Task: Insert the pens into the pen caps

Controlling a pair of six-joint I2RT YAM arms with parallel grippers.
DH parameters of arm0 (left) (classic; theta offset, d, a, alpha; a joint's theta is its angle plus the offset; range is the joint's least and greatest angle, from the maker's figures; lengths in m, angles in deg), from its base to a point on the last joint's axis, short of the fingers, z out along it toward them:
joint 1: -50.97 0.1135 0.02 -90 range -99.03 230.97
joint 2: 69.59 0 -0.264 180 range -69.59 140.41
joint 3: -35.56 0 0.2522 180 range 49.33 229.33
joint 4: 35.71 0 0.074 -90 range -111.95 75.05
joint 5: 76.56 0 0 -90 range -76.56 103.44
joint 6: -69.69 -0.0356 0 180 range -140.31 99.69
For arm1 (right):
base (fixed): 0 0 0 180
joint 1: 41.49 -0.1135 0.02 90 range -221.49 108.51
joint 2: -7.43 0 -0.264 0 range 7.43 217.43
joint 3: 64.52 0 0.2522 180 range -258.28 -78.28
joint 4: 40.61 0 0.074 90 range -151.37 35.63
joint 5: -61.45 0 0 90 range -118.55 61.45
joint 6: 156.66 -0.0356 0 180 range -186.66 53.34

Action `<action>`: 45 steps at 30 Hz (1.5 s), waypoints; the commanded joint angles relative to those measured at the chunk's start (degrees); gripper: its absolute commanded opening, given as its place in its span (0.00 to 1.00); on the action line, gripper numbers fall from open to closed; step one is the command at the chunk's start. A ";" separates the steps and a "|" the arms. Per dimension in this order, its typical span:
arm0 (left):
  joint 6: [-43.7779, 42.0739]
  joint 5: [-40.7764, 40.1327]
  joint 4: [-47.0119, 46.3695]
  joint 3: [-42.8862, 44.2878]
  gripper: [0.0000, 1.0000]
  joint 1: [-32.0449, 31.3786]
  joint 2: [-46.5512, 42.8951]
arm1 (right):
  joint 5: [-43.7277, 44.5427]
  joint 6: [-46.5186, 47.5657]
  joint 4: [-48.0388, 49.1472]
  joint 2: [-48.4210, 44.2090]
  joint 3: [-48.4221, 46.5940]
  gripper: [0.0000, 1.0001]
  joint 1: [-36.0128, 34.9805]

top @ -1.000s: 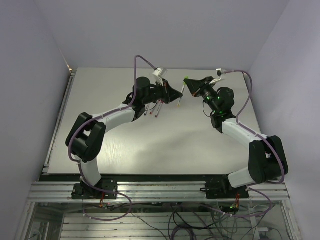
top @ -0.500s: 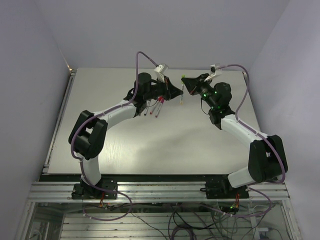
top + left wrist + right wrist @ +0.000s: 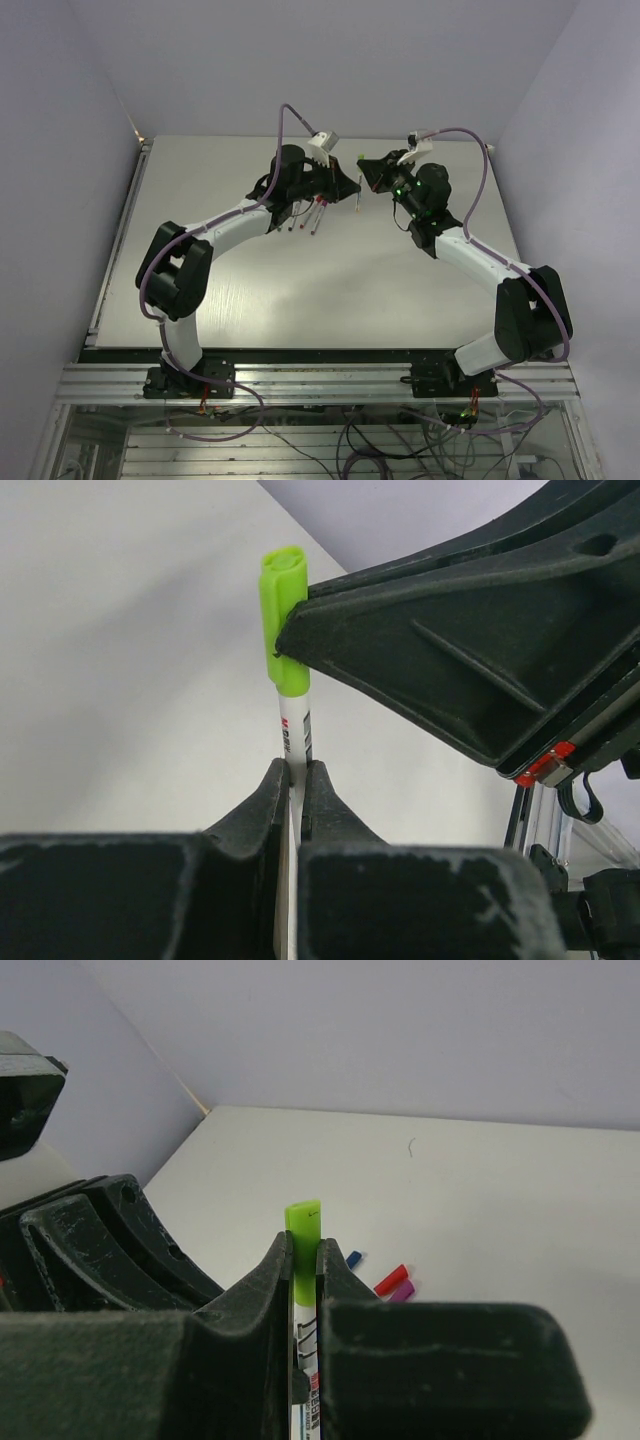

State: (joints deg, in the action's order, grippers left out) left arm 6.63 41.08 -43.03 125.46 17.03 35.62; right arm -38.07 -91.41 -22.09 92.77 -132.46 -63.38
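My left gripper (image 3: 295, 772) is shut on a white-grey pen (image 3: 294, 728) and holds it upright above the table. A light green pen cap (image 3: 283, 615) sits over the pen's upper end. My right gripper (image 3: 303, 1248) is shut on that light green cap (image 3: 303, 1222), with the pen barrel (image 3: 306, 1385) running down between its fingers. In the top view the two grippers (image 3: 349, 189) (image 3: 367, 174) meet at the back middle of the table, with the pen (image 3: 359, 198) between them. Blue (image 3: 354, 1258), red (image 3: 390, 1279) and purple (image 3: 402, 1291) caps lie on the table.
Several other pens (image 3: 316, 216) lie on the table (image 3: 330, 290) under the left arm's wrist. The back wall stands close to both grippers. The left gripper's black body (image 3: 100, 1255) fills the left of the right wrist view.
Both grippers have moved only slightly and stayed close to each other. The light green cap still sits on the pen's end.
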 commanded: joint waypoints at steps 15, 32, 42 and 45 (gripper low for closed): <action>-12.57 -6.41 10.59 -3.54 0.07 1.68 -2.91 | 16.37 4.11 7.20 -3.63 -2.32 0.56 -2.28; -11.23 -11.60 24.99 14.81 0.07 1.68 16.93 | 33.49 -0.77 -14.18 -8.35 2.58 0.55 -2.28; -9.86 -13.95 32.48 20.45 0.07 1.69 22.02 | 35.33 -3.38 -17.97 -9.84 4.29 0.54 -2.19; -9.49 -14.10 33.91 20.80 0.08 1.71 22.75 | 35.25 -4.32 -18.58 -9.93 4.63 0.55 -2.21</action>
State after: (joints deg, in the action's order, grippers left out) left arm -3.77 28.25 -12.82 144.00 18.52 57.19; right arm -4.37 -93.77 -39.41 84.14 -128.94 -65.81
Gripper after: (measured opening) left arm 0.097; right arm 0.546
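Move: The left hand holds the pen; its free table spot lies about 5 cm ahead, 3 cm left and 22 cm below. The purple-capped pen lies about 3 cm ahead and 7 cm left of that hand, the red-capped one 3 cm ahead and 10 cm left, both 22 cm down. The green cap sits between the right hand's fingers, on the pen. Right hand opens off the green cap, backing 9 cm right; left hand lowers the pen 18 cm towards table. ##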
